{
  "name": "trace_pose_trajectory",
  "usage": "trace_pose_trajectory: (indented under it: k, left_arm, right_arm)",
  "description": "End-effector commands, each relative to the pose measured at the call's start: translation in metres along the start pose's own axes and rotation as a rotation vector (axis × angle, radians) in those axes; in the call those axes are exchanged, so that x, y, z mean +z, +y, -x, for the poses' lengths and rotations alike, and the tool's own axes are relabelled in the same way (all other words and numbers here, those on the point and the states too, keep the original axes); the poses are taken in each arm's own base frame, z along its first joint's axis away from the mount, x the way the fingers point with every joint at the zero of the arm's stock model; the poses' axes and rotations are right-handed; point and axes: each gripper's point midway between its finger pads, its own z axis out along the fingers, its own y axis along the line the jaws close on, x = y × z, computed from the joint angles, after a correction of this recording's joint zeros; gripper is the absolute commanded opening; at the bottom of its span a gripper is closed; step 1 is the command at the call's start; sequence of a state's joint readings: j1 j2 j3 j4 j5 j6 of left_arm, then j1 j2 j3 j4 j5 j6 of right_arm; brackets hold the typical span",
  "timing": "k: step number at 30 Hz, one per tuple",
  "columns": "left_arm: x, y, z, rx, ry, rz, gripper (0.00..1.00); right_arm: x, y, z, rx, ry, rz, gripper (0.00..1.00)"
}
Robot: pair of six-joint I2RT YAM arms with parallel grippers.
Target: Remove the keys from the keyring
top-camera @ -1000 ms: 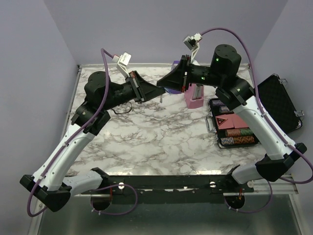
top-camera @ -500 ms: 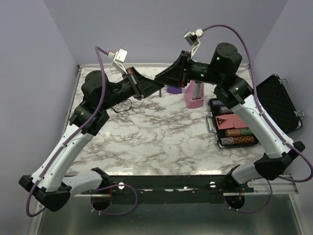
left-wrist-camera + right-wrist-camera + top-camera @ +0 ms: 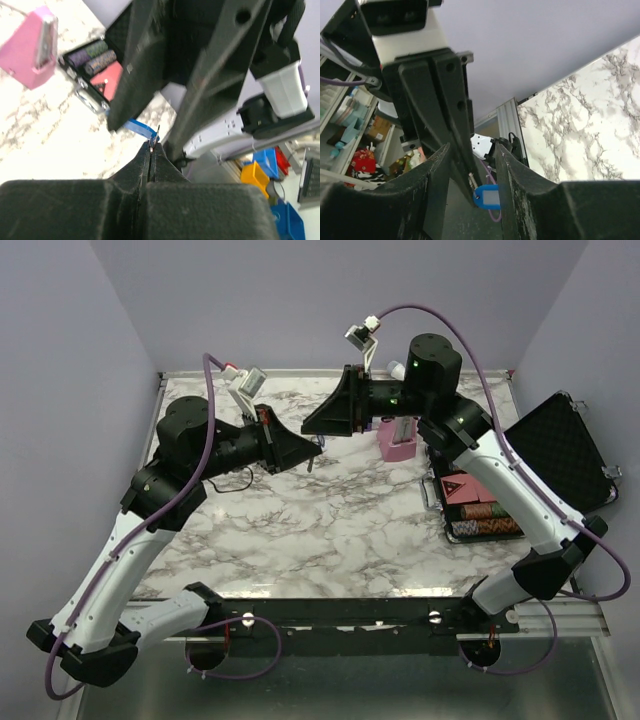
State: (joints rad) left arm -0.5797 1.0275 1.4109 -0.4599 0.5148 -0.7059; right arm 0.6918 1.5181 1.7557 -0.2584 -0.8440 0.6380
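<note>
The keys [image 3: 487, 196] are a small bright-blue tag with a pale metal bit at one end, also seen edge-on in the left wrist view [image 3: 140, 127]. My left gripper [image 3: 151, 145] is shut on that metal bit, so the tag hangs at its fingertips above the marble table [image 3: 330, 530]. My right gripper [image 3: 473, 147] is open, its two fingers standing either side of the left fingertips and the tag without pinching them. In the top view the left gripper [image 3: 316, 447] and right gripper [image 3: 308, 425] meet tip to tip over the back of the table. The keyring itself is too small to make out.
A pink metronome [image 3: 397, 438] stands just right of the grippers. An open black case [image 3: 478, 502] with poker chips lies at the right edge. A thin black cable loop [image 3: 235, 480] hangs from the left arm.
The right gripper has gone from shut to open. Both grippers have shifted left, and the left one has dropped slightly, still shut.
</note>
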Motion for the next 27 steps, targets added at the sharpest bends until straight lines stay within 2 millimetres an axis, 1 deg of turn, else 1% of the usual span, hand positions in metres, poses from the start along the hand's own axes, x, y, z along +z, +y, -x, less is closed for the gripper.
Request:
trace_pose_trajectory:
  k: [1, 2, 4, 6, 7, 8, 9, 11, 12, 14, 16, 18, 19, 24, 27]
  left_arm:
    - [-0.015, 0.007, -0.04, -0.019, 0.138, 0.007, 0.0]
    - [-0.019, 0.01, -0.043, -0.027, 0.145, 0.037, 0.0]
    - [-0.026, 0.009, -0.049, -0.032, 0.156, 0.039, 0.0]
    - [-0.03, 0.015, -0.061, -0.035, 0.21, 0.06, 0.0]
    - [-0.031, 0.02, -0.069, -0.039, 0.249, 0.07, 0.0]
    - [-0.031, 0.019, -0.076, -0.043, 0.273, 0.045, 0.0]
    - [-0.031, 0.017, -0.079, -0.034, 0.28, 0.022, 0.0]
    - [-0.034, 0.014, -0.075, -0.007, 0.27, 0.021, 0.0]
    - [-0.034, 0.017, -0.075, -0.007, 0.273, 0.035, 0.0]
    - [-0.033, 0.02, -0.078, -0.019, 0.3, 0.056, 0.0]
    - [-0.032, 0.019, -0.081, -0.022, 0.326, 0.038, 0.0]
    - [-0.032, 0.009, -0.082, -0.019, 0.346, -0.024, 0.0]
    - [-0.033, 0.006, -0.081, -0.012, 0.347, -0.035, 0.0]
    - [-0.034, 0.009, -0.085, -0.021, 0.389, -0.048, 0.0]
    - [-0.037, 0.01, -0.086, -0.009, 0.408, -0.053, 0.0]
  right_arm:
    - [0.0, -0.014, -0.011, 0.078, 0.039, -0.005, 0.49]
    - [-0.002, -0.016, -0.01, 0.081, 0.035, -0.011, 0.49]
    - [-0.006, -0.021, -0.008, 0.087, 0.028, -0.026, 0.5]
    - [-0.011, -0.023, -0.006, 0.086, 0.028, -0.035, 0.51]
    - [-0.014, -0.025, -0.004, 0.082, 0.028, -0.045, 0.52]
    - [-0.018, -0.025, -0.004, 0.082, 0.034, -0.049, 0.52]
    - [-0.021, -0.03, -0.006, 0.09, 0.044, -0.063, 0.52]
    - [-0.026, -0.035, -0.009, 0.092, 0.056, -0.089, 0.52]
    - [-0.028, -0.037, -0.012, 0.097, 0.061, -0.097, 0.52]
    - [-0.031, -0.038, -0.016, 0.1, 0.061, -0.112, 0.51]
    - [-0.033, -0.041, -0.019, 0.11, 0.054, -0.128, 0.51]
    - [-0.034, -0.04, -0.019, 0.109, 0.036, -0.135, 0.51]
    - [-0.034, -0.043, -0.021, 0.12, 0.032, -0.142, 0.51]
    - [-0.032, -0.049, -0.022, 0.132, 0.022, -0.148, 0.51]
    - [-0.029, -0.051, -0.023, 0.136, 0.044, -0.133, 0.5]
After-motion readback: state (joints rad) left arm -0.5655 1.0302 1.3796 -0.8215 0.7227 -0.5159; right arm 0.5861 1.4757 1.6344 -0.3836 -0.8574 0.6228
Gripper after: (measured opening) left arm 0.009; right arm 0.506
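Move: The keyring's blue tag sits at the left fingertips, roughly 2 cm ahead of the left hand and 1 cm to its right, level with it. From the already open right hand, the tag is about 3 cm lower, 1 cm back and 1 cm to the right. The pink metronome stands some 33 cm ahead of the right hand, 22 cm to its right and 36 cm below; the case is about 18 cm ahead, 41 cm right and 42 cm below. The keyring with its blue tag stays pinched in the shut left fingers and is carried down about 8 cm and back 5 cm, away from the right hand, the left wrist turning some 20 degrees. The right hand, fingers staying half open, sinks about 5 cm while shifting 3 cm to its right and a little forward, away from the keyring. ##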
